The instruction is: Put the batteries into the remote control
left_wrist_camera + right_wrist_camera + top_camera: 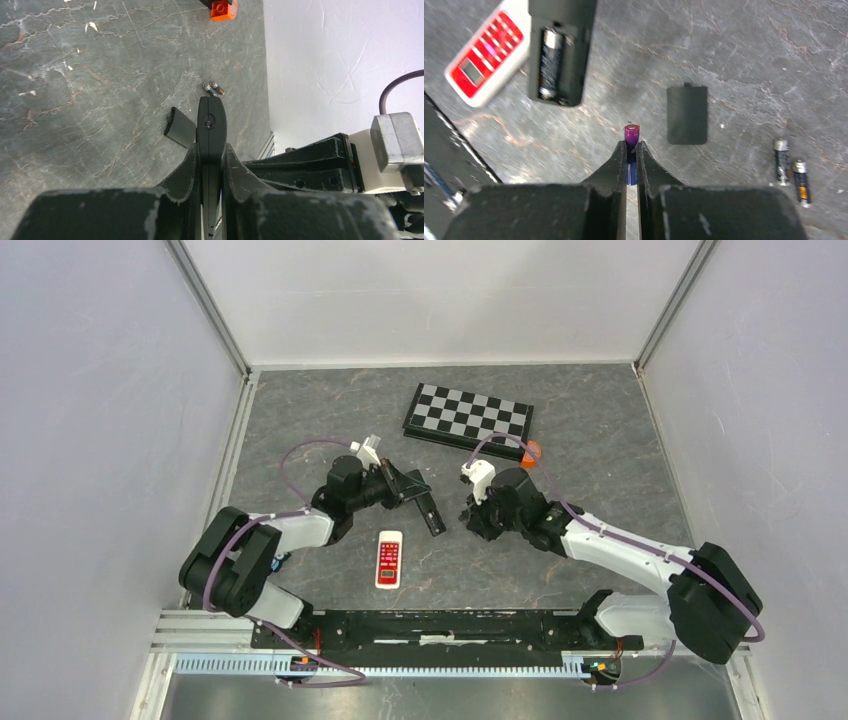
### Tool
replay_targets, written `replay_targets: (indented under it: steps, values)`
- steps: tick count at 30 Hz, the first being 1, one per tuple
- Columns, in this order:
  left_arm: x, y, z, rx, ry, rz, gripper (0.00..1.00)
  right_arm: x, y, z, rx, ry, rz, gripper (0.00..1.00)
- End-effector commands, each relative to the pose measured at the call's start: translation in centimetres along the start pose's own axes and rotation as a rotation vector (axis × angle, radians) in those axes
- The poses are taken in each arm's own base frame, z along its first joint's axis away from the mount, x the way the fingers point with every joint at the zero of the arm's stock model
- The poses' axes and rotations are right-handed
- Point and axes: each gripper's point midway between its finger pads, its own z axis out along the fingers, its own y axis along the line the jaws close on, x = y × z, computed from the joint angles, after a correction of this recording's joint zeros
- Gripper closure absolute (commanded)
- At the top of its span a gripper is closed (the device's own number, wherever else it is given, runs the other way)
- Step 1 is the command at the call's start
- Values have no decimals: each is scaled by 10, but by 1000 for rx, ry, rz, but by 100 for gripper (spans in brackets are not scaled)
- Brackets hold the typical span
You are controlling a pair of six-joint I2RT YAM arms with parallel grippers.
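My left gripper (211, 150) is shut on the black remote control (210, 120), seen edge-on in the left wrist view. In the right wrist view that remote (574, 30) shows its open battery bay with one battery (549, 62) lying in it. My right gripper (631, 147) is shut on a purple battery (631, 134) that sticks out past its fingertips, a short way from the bay. Two more batteries (781, 161) lie side by side on the table. From above, the left gripper (415, 492) and right gripper (470, 515) face each other across the remote (430, 510).
The black battery cover (687, 115) lies flat between the held battery and the loose pair. A white and red remote (389, 558) lies near the arm bases. A folded chessboard (468, 415) and a small orange brick (532, 450) sit at the back. Walls enclose three sides.
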Motion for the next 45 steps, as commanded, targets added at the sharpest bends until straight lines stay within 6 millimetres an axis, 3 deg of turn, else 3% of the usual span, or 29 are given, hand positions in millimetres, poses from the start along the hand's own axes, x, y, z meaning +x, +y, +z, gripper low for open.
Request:
replay_targets:
  steps: [1,10,24,30,34,45]
  values:
    - [-5,-28,2,135,0,-28,98,-68,20,-8,-6,-203,171,100]
    - [-4,-31,4,157,10,-50,98,-89,37,-6,-13,-227,169,100]
    - [-8,-52,-2,233,6,-130,98,-81,37,4,18,-178,143,99]
    - [-12,-61,-5,269,-3,-166,98,-82,39,3,15,-167,172,92]
    - [-13,-65,-7,279,-8,-179,98,-83,38,-2,27,-170,189,81]
    - [-14,-69,-12,294,-12,-234,98,-102,39,-19,27,-236,248,61]
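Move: My right hand holds a purple-and-blue battery. The remote's open battery compartment, with one battery already in it, lies about 7 cm to its left, 1 cm ahead and 1 cm higher. Down on the table, 8 cm below, the battery cover lies 2 cm ahead and 2 cm right, and the two spare batteries 5 cm ahead and 10 cm right. From my left hand, holding the remote, that compartment is about 6 cm back and 3 cm right. I carry the battery left about 6 cm and up 5 cm to the remote, dip about 1 cm to lay it beside the first battery, then ease my fingers open and lift about 2 cm off it. Meanwhile my left hand keeps its grip on the remote, raises it some 3 cm, nudges it right a centimetre, and rolls it about 15 degrees, right side up. ##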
